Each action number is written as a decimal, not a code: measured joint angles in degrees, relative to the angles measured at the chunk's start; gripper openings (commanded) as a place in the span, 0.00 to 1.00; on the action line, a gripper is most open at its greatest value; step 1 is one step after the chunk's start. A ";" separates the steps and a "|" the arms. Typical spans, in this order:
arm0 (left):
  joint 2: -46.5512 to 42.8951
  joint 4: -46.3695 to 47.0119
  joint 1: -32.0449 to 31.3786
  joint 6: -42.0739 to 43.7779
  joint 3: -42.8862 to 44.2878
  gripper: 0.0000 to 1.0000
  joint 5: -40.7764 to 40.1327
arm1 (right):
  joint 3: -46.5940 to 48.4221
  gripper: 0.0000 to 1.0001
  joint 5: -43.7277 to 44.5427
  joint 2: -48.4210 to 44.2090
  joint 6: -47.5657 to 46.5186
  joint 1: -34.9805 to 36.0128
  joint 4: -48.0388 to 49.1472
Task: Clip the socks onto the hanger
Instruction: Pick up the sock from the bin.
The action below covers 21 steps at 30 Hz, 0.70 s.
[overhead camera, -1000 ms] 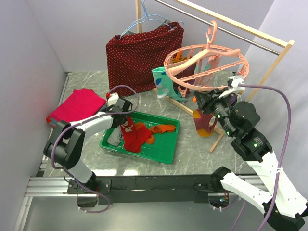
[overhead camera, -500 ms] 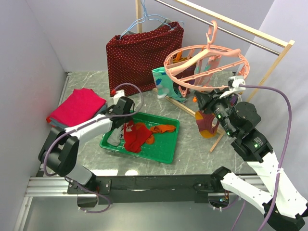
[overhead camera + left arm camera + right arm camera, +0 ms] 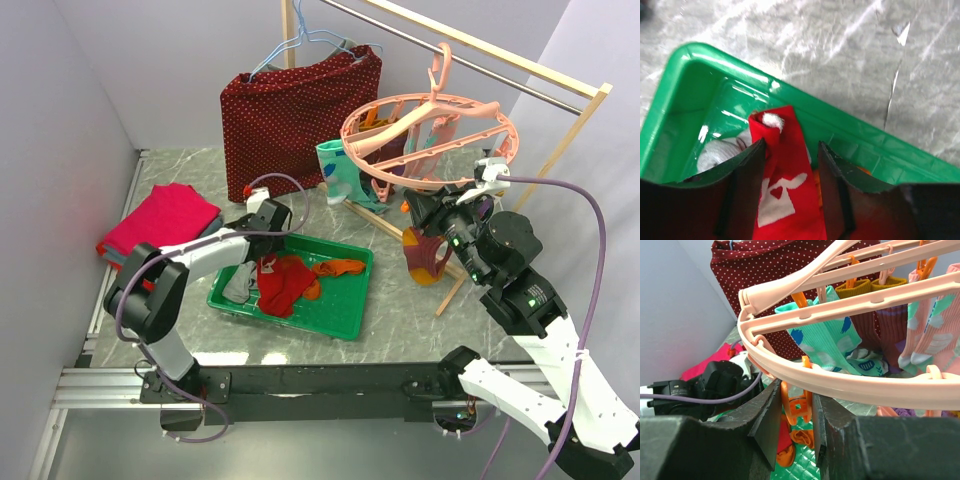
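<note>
The salmon-pink hanger (image 3: 400,127) hangs from the rail at the right, its ring (image 3: 850,385) crossing the right wrist view. My right gripper (image 3: 425,212) (image 3: 796,392) is shut on an orange clip peg (image 3: 799,407) under that ring. A purple-orange striped sock (image 3: 428,255) dangles just below it. In the green tray (image 3: 345,315) lie a red sock with white marks (image 3: 280,285) (image 3: 785,190), an orange sock (image 3: 338,267) and a grey sock (image 3: 235,285). My left gripper (image 3: 262,250) (image 3: 790,150) hovers open over the tray, the red sock's folded end between its fingers.
A dark-red dotted cloth (image 3: 300,110) hangs on a blue wire hanger at the back. A folded pink-red stack (image 3: 160,220) lies at the left by the wall. Several socks, one teal (image 3: 825,340), are clipped to the hanger. The wooden rack's legs (image 3: 455,285) stand right of the tray.
My left gripper has shifted toward the tray's back edge and opened, loosening its hold on the red sock. The right arm and hanger have not moved.
</note>
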 measured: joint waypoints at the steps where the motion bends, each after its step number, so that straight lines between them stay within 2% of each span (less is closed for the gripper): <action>1: 0.24 -0.13 0.00 0.00 0.35 0.54 -0.57 | 0.02 0.00 0.00 0.00 0.00 0.00 0.00; 10: 2.54 -1.66 0.02 -0.04 1.25 0.52 -3.85 | 0.02 0.00 0.00 0.00 0.00 0.00 0.00; 13: 3.67 -2.47 0.04 -0.07 1.25 0.45 -4.37 | 0.02 0.00 0.00 0.00 -0.02 0.00 0.02; 17: 4.22 -3.39 0.15 -0.15 1.49 0.18 -5.22 | 0.02 0.00 0.00 0.00 -0.02 0.00 0.00; 20: 4.17 -3.56 0.13 -0.22 1.62 0.05 -5.92 | 0.02 0.00 0.02 0.00 -0.04 0.00 0.00; 21: 4.11 -3.67 0.09 0.02 1.62 0.04 -6.16 | 0.02 0.00 0.00 0.00 -0.04 0.00 0.00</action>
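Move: The red sock lies partly under the open left gripper, its middle about 6 cm back, 4 cm right and 3 cm below; its bunched far end with the white patch is nearly between the fingertips. The grey sock is some 5 cm left and 4 cm back, the orange sock about 15 cm right and 2 cm back, both some 4 cm below. From the right hand, the red sock is around 21 cm left, 4 cm ahead and 38 cm below. Bring the left gripper about 2 cm to its left and, after a brief level start, sink about 2 cm onto the bunched end of the red sock, letting the wrist roll slightly (under 10 degrees) so its left side rises. Then close the half-open fingers nearly shut to pinch the red cloth just behind the white patch. ##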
